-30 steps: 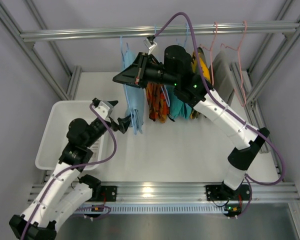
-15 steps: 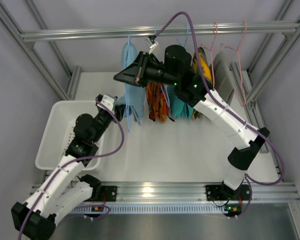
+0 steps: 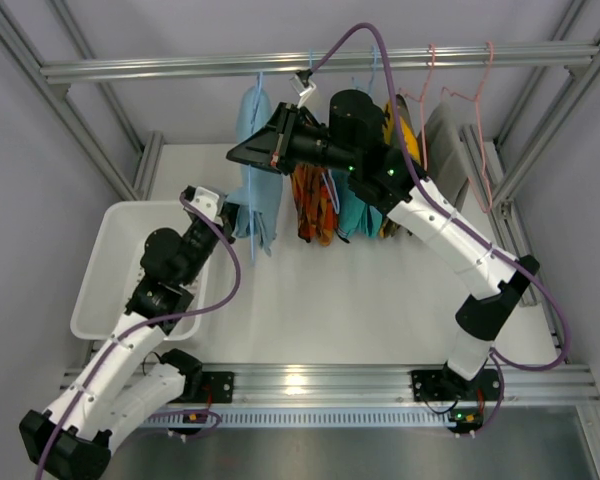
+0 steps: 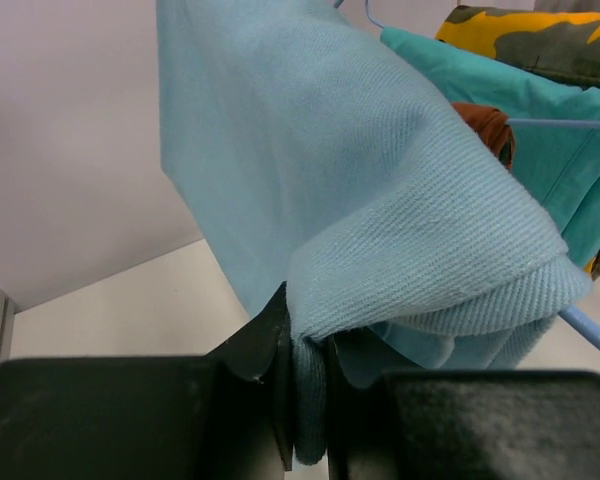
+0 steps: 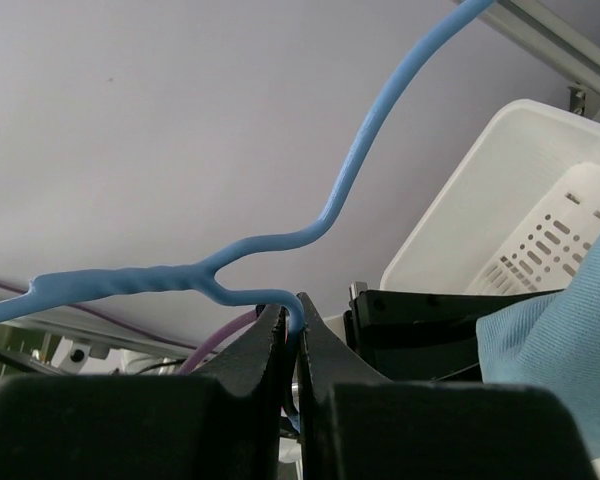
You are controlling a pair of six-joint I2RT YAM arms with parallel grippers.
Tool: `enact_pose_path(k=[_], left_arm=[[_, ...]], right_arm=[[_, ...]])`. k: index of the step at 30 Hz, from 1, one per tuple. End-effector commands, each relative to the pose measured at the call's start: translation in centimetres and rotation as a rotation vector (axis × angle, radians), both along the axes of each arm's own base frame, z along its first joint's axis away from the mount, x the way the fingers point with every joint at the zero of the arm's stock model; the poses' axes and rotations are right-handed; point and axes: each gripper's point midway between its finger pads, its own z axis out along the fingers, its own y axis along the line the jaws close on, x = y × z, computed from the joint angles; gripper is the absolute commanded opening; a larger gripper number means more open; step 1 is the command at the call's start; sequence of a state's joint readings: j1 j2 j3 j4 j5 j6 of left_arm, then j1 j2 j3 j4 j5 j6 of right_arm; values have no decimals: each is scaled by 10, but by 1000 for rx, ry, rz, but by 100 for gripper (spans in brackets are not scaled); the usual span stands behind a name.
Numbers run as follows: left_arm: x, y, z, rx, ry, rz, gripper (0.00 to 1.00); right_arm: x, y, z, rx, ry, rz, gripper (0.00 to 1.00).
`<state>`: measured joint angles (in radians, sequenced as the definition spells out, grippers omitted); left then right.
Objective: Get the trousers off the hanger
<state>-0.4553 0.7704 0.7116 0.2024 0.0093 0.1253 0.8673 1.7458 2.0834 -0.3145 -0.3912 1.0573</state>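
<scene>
The light sky-blue trousers (image 3: 256, 170) hang folded over the thin blue wire hanger (image 3: 258, 78) at the left end of the rail. My left gripper (image 3: 230, 214) is shut on a fold of the trousers' lower edge, and the cloth (image 4: 380, 180) is pinched between its jaws (image 4: 308, 335). My right gripper (image 3: 240, 155) reaches in from the right, shut on the hanger wire (image 5: 380, 110) just below the twisted neck, at the fingertips (image 5: 292, 318). The hanger's lower bar (image 4: 590, 335) shows beneath the cloth.
A white slotted bin (image 3: 110, 240) sits on the table at the left, also visible in the right wrist view (image 5: 480, 200). On the rail (image 3: 160, 68), to the right of the trousers, hang an orange-patterned garment (image 3: 315, 205), a teal one (image 3: 355, 215), a grey one (image 3: 445, 140) and pink hangers (image 3: 480, 120).
My left gripper shifted slightly at the trousers and closed on their lower edge. The trousers swung slightly. The right arm stayed still on the hanger.
</scene>
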Motion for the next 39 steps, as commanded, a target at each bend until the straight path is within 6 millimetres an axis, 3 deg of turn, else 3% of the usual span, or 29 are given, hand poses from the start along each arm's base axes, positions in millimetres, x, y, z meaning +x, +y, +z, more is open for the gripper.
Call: enact_pose_path(k=[1,4,6,7,8,10,12,22,30,39], left_arm=[[-6,8,56,-100,-109,27,0],[-8,9,64,-98,-120,22,0],[-9,7,56,-84,-95,10,1],[-15,-3,53,-79,-89,-52,14],[-20,-7,47,-68,-73,-84,20],[-32,-17,42,-72,-66,-163,31],[-36,-21,35,-82,-46,-191,35],[-47,-35,35,-91,-33,-291,52],[-52,-30,42,-103,-55,-275,64],[-54,-36,50,-133,-45,-310,68]], right_arm=[[-37,-34,95,225,-245,41,0],[-35,-38,96,227,-252,34,0],[-35,-38,99,236,-260,31,0],[-37,-40,105,246,-269,32,0],[-36,-40,106,248,-272,28,0],[-36,-40,111,260,-282,27,0],[-36,-40,115,266,-286,24,0],[-28,-39,114,261,-261,-6,0],[-13,-35,101,225,-181,-52,0],[-2,-31,90,202,-112,-88,0]])
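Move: The left hand still pinches the near edge of the light-blue trousers; their middle lies about 8 cm ahead, 3 cm to its right and roughly level. The orange camouflage trousers hang some 12 cm ahead and 15 cm to its right at about the same height, and the white basket is about 24 cm to its left and 28 cm below, neither ahead nor back. From the right hand, still gripping the blue hanger, the light-blue trousers' middle is some 5 cm ahead, 1 cm right and 15 cm down. With its fingers still shut on the near edge of the light-blue trousers, the left hand first lifts about 1.5 cm, then opens to roughly two thirds, lets the cloth go and draws back some 5 cm, drifting about 3 cm to its right, rising a little more and turning about 15 degrees clockwise. The right hand keeps its pinch on the hanger near the neck, easing it up by about 2 cm and partly down again. ##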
